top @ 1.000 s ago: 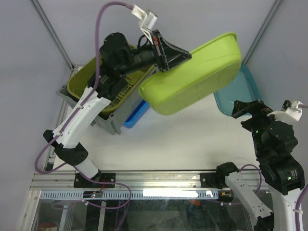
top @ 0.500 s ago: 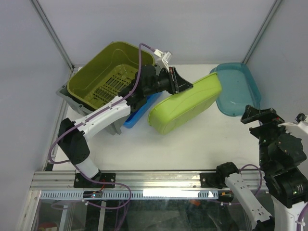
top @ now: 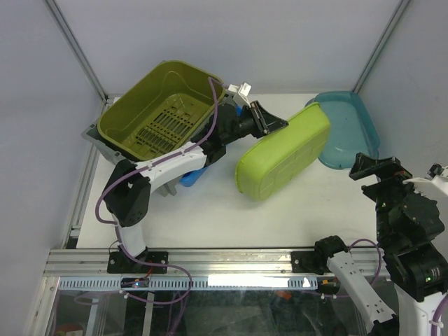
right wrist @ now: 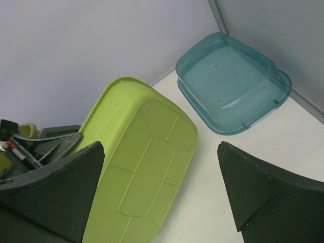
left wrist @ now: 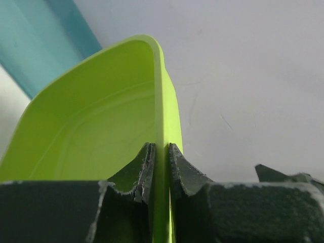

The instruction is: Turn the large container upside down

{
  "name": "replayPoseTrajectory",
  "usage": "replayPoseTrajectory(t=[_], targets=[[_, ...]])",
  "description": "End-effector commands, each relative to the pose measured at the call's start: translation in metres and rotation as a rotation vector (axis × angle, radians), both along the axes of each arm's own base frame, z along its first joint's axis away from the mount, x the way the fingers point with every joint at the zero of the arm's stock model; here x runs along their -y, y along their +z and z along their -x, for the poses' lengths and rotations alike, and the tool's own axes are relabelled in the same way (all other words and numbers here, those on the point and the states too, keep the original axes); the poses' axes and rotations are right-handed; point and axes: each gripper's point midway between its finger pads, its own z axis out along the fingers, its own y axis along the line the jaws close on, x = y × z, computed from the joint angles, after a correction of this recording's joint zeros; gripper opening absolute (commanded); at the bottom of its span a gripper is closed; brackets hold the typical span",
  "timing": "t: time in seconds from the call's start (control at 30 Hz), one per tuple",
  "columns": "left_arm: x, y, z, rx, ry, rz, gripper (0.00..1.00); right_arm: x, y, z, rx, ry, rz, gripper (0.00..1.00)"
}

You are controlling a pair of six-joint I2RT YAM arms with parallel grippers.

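Note:
A grey crate [top: 98, 138] stands upright at the back left, mostly hidden by the olive-green slotted basket [top: 157, 112] nested in it. My left gripper [top: 269, 120] is to the right of it, shut on the rim of the large container, a lime-green tub [top: 283, 154]. That tub stands tilted on its long side on the table, underside toward the right arm. In the left wrist view the jaws [left wrist: 162, 152] pinch the thin lime rim [left wrist: 158, 91]. My right gripper [top: 378, 168] hovers at the right with its fingers spread wide, nothing between them, and faces the tub's underside [right wrist: 142, 172].
A teal tub [top: 346, 129] leans at the back right, and the lime tub's far end is clear of it [right wrist: 233, 86]. A blue bin [top: 190, 176] pokes out beside the grey crate under the left arm. Frame posts stand at both back corners.
The left arm has brought the lime-green tub down from high in the air to the table and over toward the teal tub. The right arm drew back slightly, then held still.

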Motion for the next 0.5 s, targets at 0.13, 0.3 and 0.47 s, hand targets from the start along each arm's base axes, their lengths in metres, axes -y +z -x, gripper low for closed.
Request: replayPoseTrajectory(t=[0.13,0.3,0.47], targets=[[-0.004,-0.007,-0.02,-0.153,0.137,0.104,0.0,-0.003,0.003,-0.004,0.005,0.009,-0.007,0.99],[-0.015,-0.036,-0.035,-0.231,0.221,0.024,0.0,-0.007,-0.003,-0.008,-0.012,0.025,-0.009,0.99],[-0.023,-0.052,-0.043,-0.249,0.265,-0.043,0.26,-0.015,-0.01,-0.015,-0.031,0.052,-0.019,0.99]])
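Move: Below the left hand, roughly 31 cm down and only about 2 cm ahead and 2 cm right, is the bare table spot to which the lime tub, already gripped by its rim and on its side, is being lowered. The teal tub lies some 15 cm ahead and 27 cm right of this hand, 28 cm lower; the olive basket is 13 cm ahead, 36 cm left, 12 cm lower. From the right hand the spot is some 20 cm ahead, 18 cm left, 37 cm down. Lowering the lime tub towards the table, the left hand sinks about 5 cm, nearly all of it early on, while easing some 3.5 cm forward. The wrist tips the fingers down and swings counter-clockwise, each by roughly 10 degrees, with the rim still between the finger pads; at the end the grip just begins to slacken. ##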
